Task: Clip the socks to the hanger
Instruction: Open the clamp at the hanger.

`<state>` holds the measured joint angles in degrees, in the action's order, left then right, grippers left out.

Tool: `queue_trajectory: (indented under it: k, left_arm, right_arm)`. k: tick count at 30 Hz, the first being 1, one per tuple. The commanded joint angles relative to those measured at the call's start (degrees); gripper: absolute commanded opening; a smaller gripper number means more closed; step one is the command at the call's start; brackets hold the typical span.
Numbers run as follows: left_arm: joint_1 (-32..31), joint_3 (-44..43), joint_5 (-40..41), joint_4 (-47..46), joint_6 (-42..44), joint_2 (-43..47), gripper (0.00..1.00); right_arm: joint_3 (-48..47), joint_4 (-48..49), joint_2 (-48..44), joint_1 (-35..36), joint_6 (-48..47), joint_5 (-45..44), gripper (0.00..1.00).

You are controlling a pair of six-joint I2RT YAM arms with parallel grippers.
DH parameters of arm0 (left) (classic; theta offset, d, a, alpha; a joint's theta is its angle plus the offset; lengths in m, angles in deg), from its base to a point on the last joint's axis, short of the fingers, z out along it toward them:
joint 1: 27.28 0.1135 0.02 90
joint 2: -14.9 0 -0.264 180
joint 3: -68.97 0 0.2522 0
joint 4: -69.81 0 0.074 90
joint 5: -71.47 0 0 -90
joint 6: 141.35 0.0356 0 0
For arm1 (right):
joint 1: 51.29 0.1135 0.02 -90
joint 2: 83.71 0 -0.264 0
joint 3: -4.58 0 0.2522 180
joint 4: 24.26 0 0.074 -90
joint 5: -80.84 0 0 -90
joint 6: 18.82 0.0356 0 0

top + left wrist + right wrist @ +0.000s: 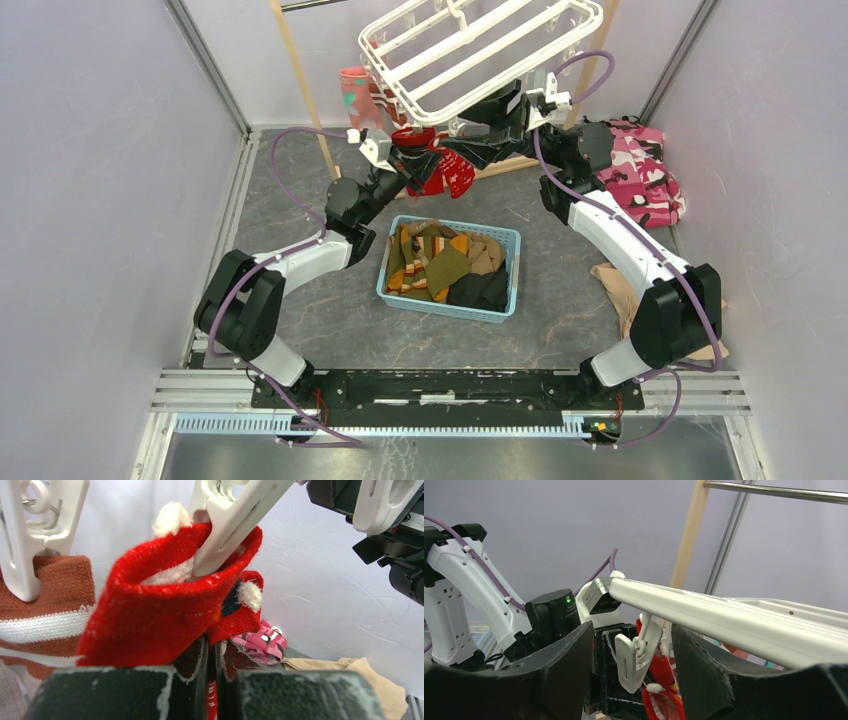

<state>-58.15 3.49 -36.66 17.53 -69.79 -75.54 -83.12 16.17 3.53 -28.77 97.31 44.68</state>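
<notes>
A bright red sock (160, 605) hangs from my left gripper (212, 647), which is shut on its upper part. A white clip (235, 525) of the hanger (480, 50) pokes into the sock's open cuff. In the right wrist view my right gripper (631, 630) stands open on either side of that clip (634, 660), with a gap at the left finger and the red sock (664, 702) just below. From above, both grippers meet under the hanger's near rim, left (415, 160), right (470, 132). A neighbouring clip (22, 540) holds a brown sock with white stripes (45, 615).
A blue basket (500, 310) of mixed clothes sits on the table between the arms. Pink camouflage cloth (640, 170) lies at the back right, a tan garment (615, 290) beside the right arm. A wooden frame post (300, 85) rises behind the hanger.
</notes>
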Motion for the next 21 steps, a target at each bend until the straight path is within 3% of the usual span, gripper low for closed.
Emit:
queue_trajectory:
  k: [1,15,21]
  left_arm:
    - [0.3,-1.0,0.0,-1.4,-0.1,2.8,0.02]
    - [0.3,-0.8,0.0,-1.2,0.1,3.2,0.02]
    - [0.3,-0.7,0.2,-1.1,0.1,3.4,0.02]
  right_arm:
    - [-2.8,2.4,0.1,0.4,1.0,0.7,0.64]
    - [-2.9,4.1,0.3,0.4,2.7,0.9,0.48]
    - [-3.0,2.8,0.0,0.4,2.0,0.4,0.30]
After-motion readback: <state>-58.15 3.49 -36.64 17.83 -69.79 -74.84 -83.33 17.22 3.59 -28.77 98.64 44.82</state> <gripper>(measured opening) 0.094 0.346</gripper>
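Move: The clamp on the hanger sits between the right hand's parted fingers, only about 1 cm farther left than the hand point and level with it. The hanger's near rail runs some 4 cm above and 3 cm ahead. The red sock's mouth is roughly 5 cm ahead, 5 cm left and 8 cm below. From the left hand, which already pinches that sock, the clamp lies about 5 cm back, 4 cm right and 10 cm up. The right fingers close in on the hanging clamp from both sides, from well open to about a third open, and come against its handles, while the hand itself stays put within about half a centimetre with hardly any turn. The left hand keeps its pinch on the red sock, easing up about half a centimetre. ##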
